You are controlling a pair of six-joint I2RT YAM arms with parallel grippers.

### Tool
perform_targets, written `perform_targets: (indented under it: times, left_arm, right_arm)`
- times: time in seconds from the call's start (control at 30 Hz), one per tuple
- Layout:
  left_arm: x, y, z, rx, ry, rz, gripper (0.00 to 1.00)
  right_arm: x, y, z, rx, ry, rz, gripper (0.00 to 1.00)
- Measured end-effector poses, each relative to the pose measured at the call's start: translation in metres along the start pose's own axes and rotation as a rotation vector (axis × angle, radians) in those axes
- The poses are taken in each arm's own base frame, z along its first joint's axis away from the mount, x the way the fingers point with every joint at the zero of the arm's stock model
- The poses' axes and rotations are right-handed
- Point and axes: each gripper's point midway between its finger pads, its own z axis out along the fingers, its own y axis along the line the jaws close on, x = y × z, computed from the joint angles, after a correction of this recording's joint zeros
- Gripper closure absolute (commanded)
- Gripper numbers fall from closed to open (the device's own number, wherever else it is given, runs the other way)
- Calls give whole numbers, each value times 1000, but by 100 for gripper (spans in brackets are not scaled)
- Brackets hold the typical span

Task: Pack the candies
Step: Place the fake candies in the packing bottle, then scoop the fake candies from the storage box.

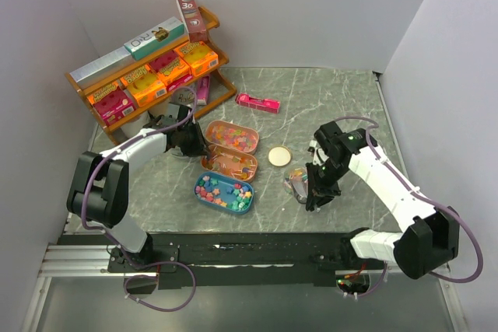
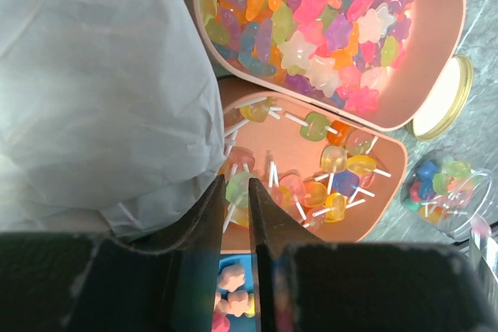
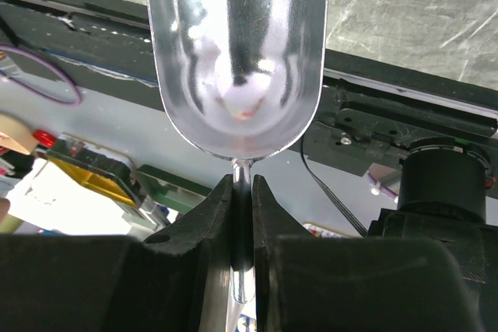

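Note:
Small candies in mixed colours fill a clear jar (image 1: 296, 177) (image 2: 440, 190) lying near the table's middle. Star-shaped sweets fill one pink tray (image 1: 233, 136) (image 2: 311, 29). Lollipops lie in a second pink tray (image 1: 230, 163) (image 2: 389, 192), and more sweets sit in a blue tray (image 1: 224, 192). My left gripper (image 1: 194, 148) (image 2: 240, 188) reaches into the lollipop tray, part open over a green lollipop (image 2: 237, 190) at its tips. Just right of the jar, my right gripper (image 1: 315, 192) (image 3: 241, 186) is shut on the handle of a metal scoop (image 3: 233, 52), whose bowl holds only a pale pink speck.
A gold lid (image 1: 279, 155) (image 2: 445, 99) lies between the trays and the jar. A wooden shelf (image 1: 148, 68) with orange and pink boxes stands at the back left. A pink box (image 1: 258, 102) lies on the table. A crinkled whitish sheet (image 2: 93, 91) lies left of the trays.

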Motion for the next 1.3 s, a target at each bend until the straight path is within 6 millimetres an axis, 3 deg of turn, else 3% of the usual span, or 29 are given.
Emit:
perform_targets:
  times: [0.57,0.67,0.87,1.03,1.13,1.23,1.3]
  left_arm:
    - [-3,-6,-7,16,-15,-12,72]
    - [-5,-9,-11,26,-26,-10,70]
    - [-9,-15,-20,41,-41,-5,65]
    - [-23,-28,-28,60,-68,9,59]
    - [-37,-39,-37,77,-98,27,51]
    - [-55,-54,-49,105,-142,57,35]
    - [-64,-65,-56,135,-161,90,30]
  right_arm:
    - [8,15,-14,-118,-25,0,100]
    - [2,20,-25,-122,-62,-29,100]
    - [-51,45,-82,-104,-305,-155,100]
    - [-107,61,-112,-64,-459,-236,100]
    - [-142,66,-122,-17,-525,-306,100]
    - [-171,69,-132,40,-575,-386,100]
    - [-188,73,-138,69,-606,-443,100]
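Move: The right hand grips the scoop by its handle, the bowl at the bottle, which stands about 13 cm ahead, 3 cm left and 9 cm below. The round lid is some 22 cm ahead and 8 cm left of this hand. From the left hand, the scoop's middle lies about 28 cm right, 15 cm back and slightly higher; the lollipop tray's middle is 7 cm right, 2 cm back, the white container 5 cm ahead, 7 cm left. Keep the scoop pinched in the right gripper and lift it off the bottle slowly at first, then sweep it quickly forward past the lid, about 20 cm out and 13 cm up, tipping the wrist up some 40 degrees. Late on, raise the left gripper about 10 cm from the lollipop tray and a little forward, opening its fingers wider. ##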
